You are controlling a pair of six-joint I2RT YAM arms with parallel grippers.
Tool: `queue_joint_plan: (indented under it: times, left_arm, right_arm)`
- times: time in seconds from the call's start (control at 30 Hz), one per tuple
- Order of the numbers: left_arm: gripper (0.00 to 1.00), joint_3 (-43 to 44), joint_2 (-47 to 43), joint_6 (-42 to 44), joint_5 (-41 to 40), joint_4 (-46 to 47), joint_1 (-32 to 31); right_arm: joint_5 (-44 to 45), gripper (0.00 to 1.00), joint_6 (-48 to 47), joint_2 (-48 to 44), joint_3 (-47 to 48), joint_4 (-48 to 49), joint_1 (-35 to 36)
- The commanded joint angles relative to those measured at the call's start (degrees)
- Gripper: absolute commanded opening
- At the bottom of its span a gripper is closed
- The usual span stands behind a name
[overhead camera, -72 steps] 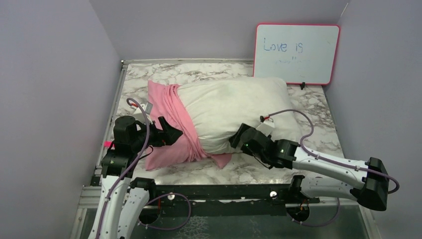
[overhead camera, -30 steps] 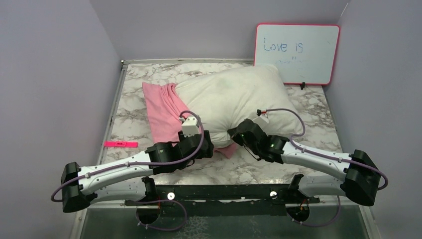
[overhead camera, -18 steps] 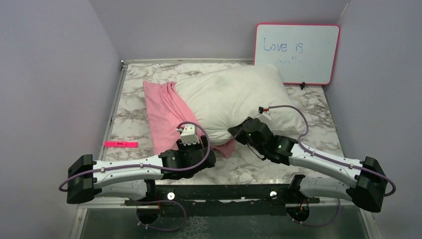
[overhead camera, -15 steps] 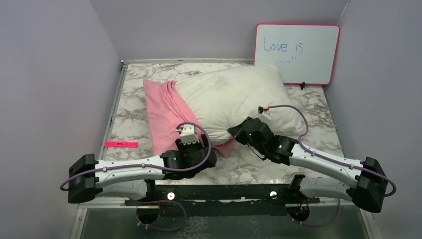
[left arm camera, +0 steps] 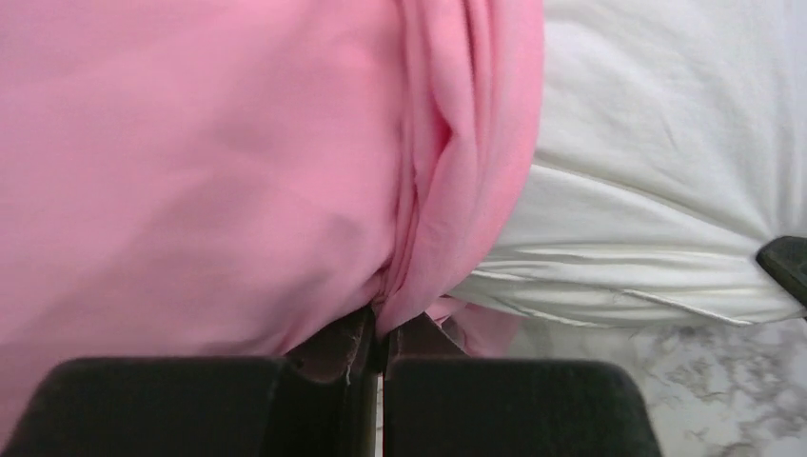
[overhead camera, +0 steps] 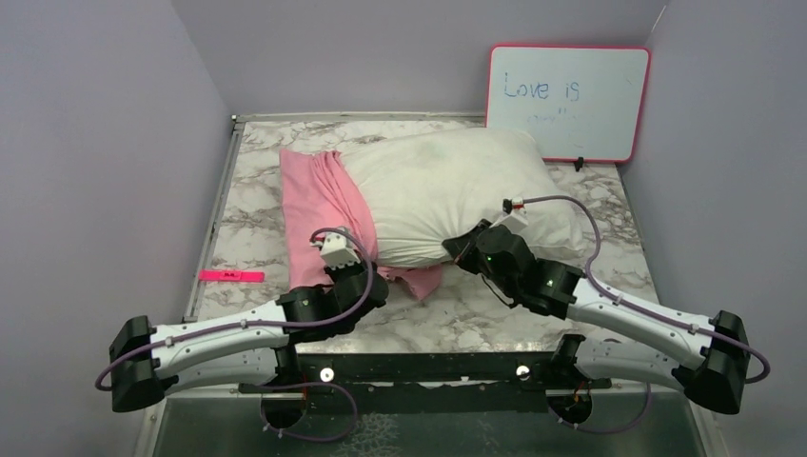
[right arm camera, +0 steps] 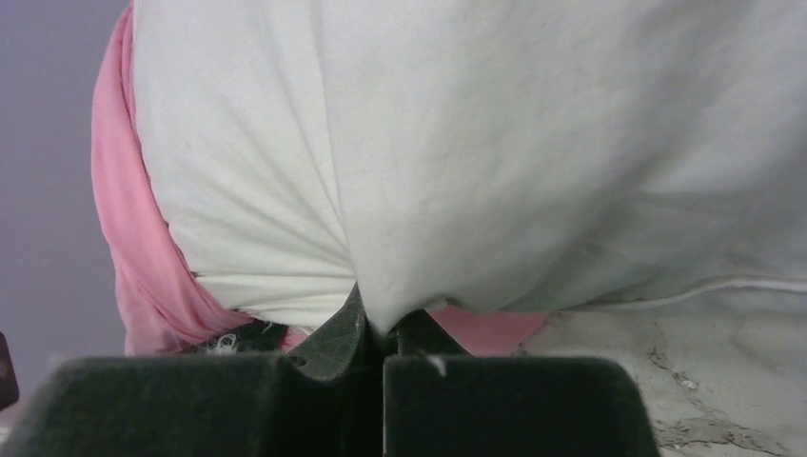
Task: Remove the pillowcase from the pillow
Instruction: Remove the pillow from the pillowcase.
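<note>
The big white pillow (overhead camera: 457, 195) lies across the marble table, most of it bare. The pink pillowcase (overhead camera: 319, 205) is bunched round the pillow's left end, and a flap of it shows under the near edge. My left gripper (overhead camera: 366, 276) is shut on a fold of the pillowcase (left arm camera: 447, 219) at its near edge; the pink cloth runs down between the closed jaws (left arm camera: 381, 328). On the pillow's near edge, my right gripper (overhead camera: 457, 252) is shut on a pinch of white pillow (right arm camera: 476, 152) fabric (right arm camera: 381, 328).
A pink-framed whiteboard (overhead camera: 568, 103) leans on the back wall at the right. A small pink strip (overhead camera: 231, 275) lies on the table's left side. Walls close in the table's left, back and right.
My left arm swung in from the left to the pillowcase's near edge; its gripper was open and has shut on the pink fold. The right gripper was open too and has shut on the pillow, which shifted slightly.
</note>
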Motion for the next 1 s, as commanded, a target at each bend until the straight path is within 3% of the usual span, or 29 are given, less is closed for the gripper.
queue_joint_plan:
  times: [0.0, 0.17, 0.3, 0.47, 0.57, 0.67, 0.77, 0.97]
  left_arm:
    - [0.00, 0.6, -9.4, -5.9, -5.2, -21.5, 3.4]
    - [0.00, 3.1, -15.1, -9.5, -3.9, -33.4, 4.0]
    - [0.00, 6.2, -15.7, -10.8, -5.3, -39.6, 4.0]
    - [0.00, 8.4, -15.0, -6.0, -4.3, -39.4, 4.0]
    - [0.00, 8.0, -14.8, 3.4, 0.7, -32.0, 4.0]
    - [0.00, 6.0, -16.5, 13.0, 9.5, -21.0, 4.0]
    - [0.00, 3.6, -18.0, 16.2, 15.3, -13.6, 4.0]
    - [0.02, 2.6, -17.2, 17.6, 17.7, -10.0, 4.0]
  right_arm:
    - [20.1, 0.01, -2.8, -5.3, 4.1, -12.6, -0.7]
    - [27.5, 0.01, -1.1, -10.0, 4.0, -22.4, -0.7]
    - [31.2, 0.00, 6.0, -13.0, 3.9, -34.2, -0.7]
    - [33.4, 0.01, 10.1, -15.9, 5.0, -43.2, -0.7]
    - [30.9, 0.01, -1.2, -18.4, 5.7, -38.1, -0.7]
    - [20.5, 0.17, -20.3, -22.5, 5.6, -24.6, -0.7]
    - [6.9, 0.45, -31.8, -26.5, 5.9, -13.9, -0.7]
    - [-9.5, 0.69, -38.5, -21.7, 13.1, -9.0, -0.7]
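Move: Shut on the near side of the pillowcase's bunched hem, the left hand has the pillowcase's middle some 10 cm ahead, 9 cm to its left and 7 cm below. A loose pink flap lies 3 cm back, 8 cm right and 12 cm below. The right hand grips the pillow's near edge: the pillow's middle lies about 11 cm ahead, 2 cm right and 10 cm below, the pillowcase's middle 6 cm ahead, 23 cm left and 11 cm below. Pulling apart, the closed right hand drags the pillow's near edge about 10 cm right, then opens, lets go and rises some 10 cm over the pillow, fingers tipping up about 20 degrees. The left hand keeps its pinch on the hem, drawing it left, up and back, then eases slightly right and down while turning clockwise. ##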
